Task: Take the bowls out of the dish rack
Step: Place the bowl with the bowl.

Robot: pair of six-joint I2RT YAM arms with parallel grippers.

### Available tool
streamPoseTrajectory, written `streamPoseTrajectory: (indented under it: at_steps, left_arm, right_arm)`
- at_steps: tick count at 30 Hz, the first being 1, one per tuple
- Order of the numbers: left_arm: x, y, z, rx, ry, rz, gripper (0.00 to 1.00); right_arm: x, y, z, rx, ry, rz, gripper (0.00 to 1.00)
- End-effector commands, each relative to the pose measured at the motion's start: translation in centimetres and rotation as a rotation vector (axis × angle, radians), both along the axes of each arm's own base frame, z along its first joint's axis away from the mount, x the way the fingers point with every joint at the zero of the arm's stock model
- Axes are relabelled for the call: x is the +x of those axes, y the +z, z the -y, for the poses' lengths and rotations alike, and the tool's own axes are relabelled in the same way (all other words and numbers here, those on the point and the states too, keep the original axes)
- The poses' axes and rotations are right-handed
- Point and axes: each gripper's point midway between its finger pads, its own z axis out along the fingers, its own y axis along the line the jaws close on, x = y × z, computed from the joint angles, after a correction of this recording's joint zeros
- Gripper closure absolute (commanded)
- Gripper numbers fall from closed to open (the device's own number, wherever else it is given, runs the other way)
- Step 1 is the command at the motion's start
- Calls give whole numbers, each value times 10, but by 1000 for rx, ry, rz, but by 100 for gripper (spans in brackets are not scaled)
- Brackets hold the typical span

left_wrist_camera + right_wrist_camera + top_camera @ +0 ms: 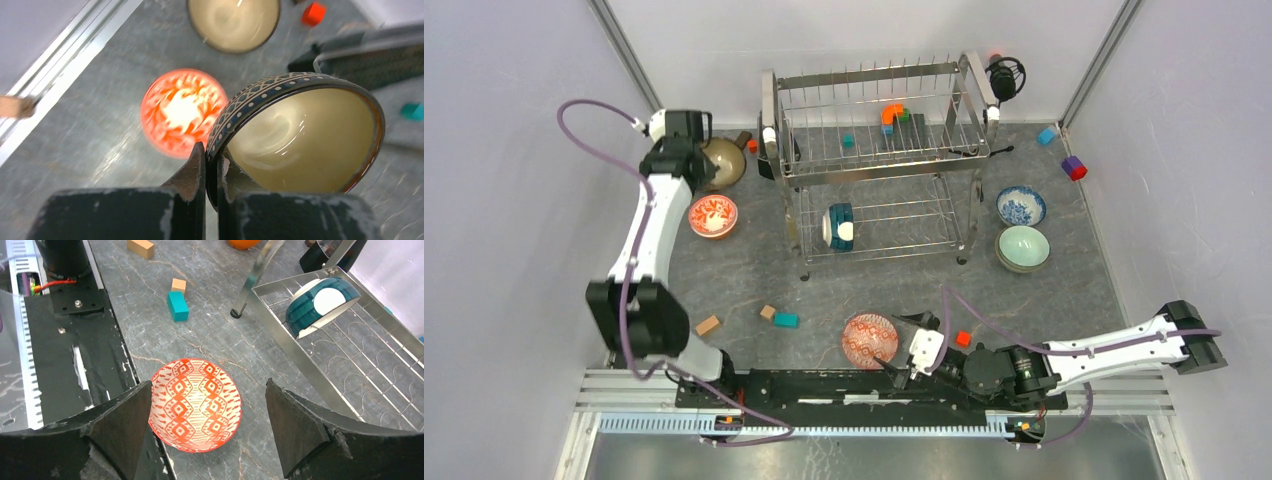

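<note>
The steel dish rack (879, 150) stands at the back; on its lower tier a teal-and-white bowl (838, 226) (320, 305) rests on edge. My left gripper (212, 152) (686, 150) is shut on the rim of a cream-lined bowl with a dark dotted outside (305, 140), held in the air behind an orange bowl (182, 112) (713, 215). A brown-gold bowl (722, 162) (233, 22) sits beside them. My right gripper (207, 385) (902, 355) is open, its fingers in the air to the right of a red-and-white patterned bowl (195, 405) (870, 339) on the table. Blue-and-white (1021, 206) and pale green (1022, 248) bowls sit to the right.
Small blocks lie about: teal (177, 306), wooden (178, 285), red (964, 338), blue (1047, 135), purple (1074, 167), and some on the rack's upper tier (892, 112). A black object is at the rack's right end. The black base plate (60, 355) borders the patterned bowl.
</note>
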Motion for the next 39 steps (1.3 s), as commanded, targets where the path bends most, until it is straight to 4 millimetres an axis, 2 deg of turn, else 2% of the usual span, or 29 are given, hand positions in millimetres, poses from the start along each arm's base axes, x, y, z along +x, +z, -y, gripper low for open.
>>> streamPoseTrajectory:
  at_steps: [1,5,11,17,21,27,32,39]
  left_arm:
    - [80,36,-11,-136,88,208,98]
    - [116,22,-31,-161,135,174,98]
    - [154,-9,-56,-253,178,210,98]
    - [180,-19,-79,-306,208,322,98]
    - [196,-30,-87,-370,198,343,98]
    - [206,-53,-88,-394,198,287,98]
    - [204,-72,-87,-403,211,236,98]
    - [197,-87,-92,-388,231,170,98]
  right_arm:
    - [5,10,-4,133,-63,-54,12]
    - [4,-7,-7,81,-68,-60,13]
    - [5,-20,-2,95,-87,-96,13]
    - [6,-35,4,136,-99,-129,13]
    - [9,-41,7,140,-118,-127,13]
    - [14,-42,10,154,-146,-115,14]
    - [14,-45,10,157,-152,-130,14]
    - [16,-43,12,171,-164,-133,14]
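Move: The brown bowl on the table, which the left hand's matching bowl is bound for, lies about 20 cm ahead of that hand, 8 cm left and 19 cm below. The red flower bowl sits roughly 13 cm nearer than that brown bowl and 2 cm to its right; the metronome is some 18 cm to the brown bowl's right and 2 cm farther out. The right hand's red-patterned bowl lies about 3 cm ahead, 6 cm left and 14 cm below, with a red cube 16 cm right and 3 cm ahead. Still pinching the patterned bowl by its rim, the left hand carries it forward about 17 cm, sinking some 13 cm and edging left past the red flower bowl to over the brown bowl, rolling its left side down about 20 degrees and turning slightly counter-clockwise. The right hand, fingers still wide open, sinks about 5 cm towards the red-patterned bowl. ##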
